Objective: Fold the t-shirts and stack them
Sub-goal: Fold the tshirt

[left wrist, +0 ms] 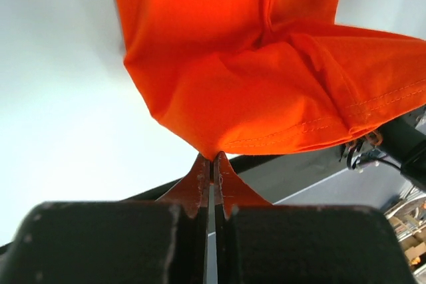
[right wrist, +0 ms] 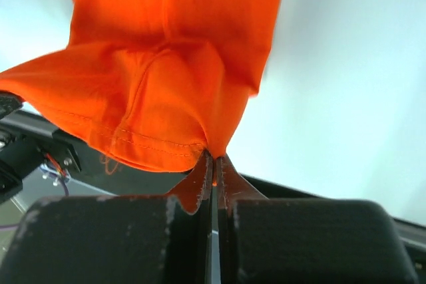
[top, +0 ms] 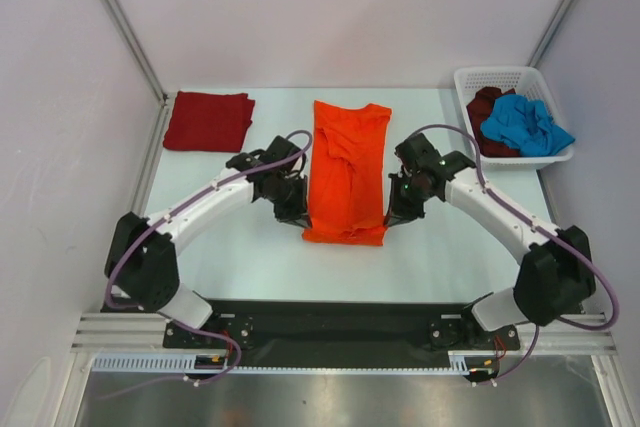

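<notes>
A bright orange t-shirt (top: 346, 169) lies lengthwise in the middle of the table, folded into a long strip. My left gripper (top: 297, 217) is shut on its near left corner (left wrist: 212, 152), and my right gripper (top: 392, 219) is shut on its near right corner (right wrist: 214, 149). Both wrist views show the hem pinched between the jaws, with the cloth (left wrist: 266, 78) (right wrist: 166, 64) hanging away from them. A dark red t-shirt (top: 209, 119) lies folded at the far left of the table. A blue t-shirt (top: 524, 124) and a dark maroon one (top: 488, 112) sit crumpled in the basket.
The white lattice basket (top: 510, 76) stands at the far right corner of the table. Grey walls and metal posts close in the back and sides. A black base rail (top: 320, 325) runs along the near edge between the arm bases.
</notes>
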`<state>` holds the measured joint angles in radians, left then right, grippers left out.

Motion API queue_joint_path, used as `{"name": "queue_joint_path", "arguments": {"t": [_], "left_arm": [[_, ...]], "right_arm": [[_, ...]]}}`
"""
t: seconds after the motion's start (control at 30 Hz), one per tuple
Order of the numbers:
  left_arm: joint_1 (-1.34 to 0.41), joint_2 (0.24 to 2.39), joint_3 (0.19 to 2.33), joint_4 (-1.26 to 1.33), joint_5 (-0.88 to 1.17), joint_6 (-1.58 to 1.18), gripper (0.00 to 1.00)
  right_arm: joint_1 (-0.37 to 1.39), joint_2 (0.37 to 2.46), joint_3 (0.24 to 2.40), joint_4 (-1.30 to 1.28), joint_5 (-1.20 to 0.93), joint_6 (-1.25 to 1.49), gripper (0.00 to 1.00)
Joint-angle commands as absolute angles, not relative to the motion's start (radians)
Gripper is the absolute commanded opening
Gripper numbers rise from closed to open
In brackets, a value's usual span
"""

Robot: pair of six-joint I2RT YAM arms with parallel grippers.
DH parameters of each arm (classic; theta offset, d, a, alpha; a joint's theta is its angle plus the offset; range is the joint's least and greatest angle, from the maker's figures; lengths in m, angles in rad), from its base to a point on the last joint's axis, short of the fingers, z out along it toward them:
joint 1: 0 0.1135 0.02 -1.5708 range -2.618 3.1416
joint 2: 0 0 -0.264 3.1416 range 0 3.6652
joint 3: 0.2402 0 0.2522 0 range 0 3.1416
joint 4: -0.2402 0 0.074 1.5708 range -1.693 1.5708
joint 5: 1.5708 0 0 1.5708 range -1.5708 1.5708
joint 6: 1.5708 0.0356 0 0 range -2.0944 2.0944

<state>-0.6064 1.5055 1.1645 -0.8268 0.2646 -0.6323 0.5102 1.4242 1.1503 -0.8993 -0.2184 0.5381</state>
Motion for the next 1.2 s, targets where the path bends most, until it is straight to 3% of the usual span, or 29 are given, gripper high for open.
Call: {"name": "queue_joint_path", "arguments": {"t": [0.0, 0.4, 1.17], "left_arm": [[-0.560, 1.583, 1.291, -0.842, 0.255, -0.571, 0.00], [-0.460, 1.828, 1.560, -0.865, 0.275, -0.509, 0.00], [-0.419, 2.100, 1.810, -0.856, 0.328, -0.514, 0.00]], "right_arm": [[0.463, 1.514, 1.239, -0.902, -0.253, 0.450, 0.00], [0.380, 1.761, 1.468, -0.882, -0.288, 0.384, 0.00], [0.313, 2.085, 1.767, -0.911, -0.328, 0.330, 0.00]]}}
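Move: Each hand already holds one corner of the orange t-shirt's hem, some 11 cm above the table. The middle of the shirt's body lies about 22 cm ahead of the left hand and 11 cm to its right, and 22 cm ahead of the right hand and 11 cm to its left. The collar end is some 44 cm ahead of both. The dark red folded shirt lies roughly 40 cm ahead and 31 cm left of the left hand; the basket is some 38 cm ahead and 38 cm right of the right hand. Forward together, both hands carry the pinched hem corners about 16 cm over the t-shirt towards its collar end, quickly at first and easing off at the end. The right sinks some 4 cm on the way; the left stays nearly level, then drops 2 or 3 cm. Fingers stay shut and the wrists barely turn. ##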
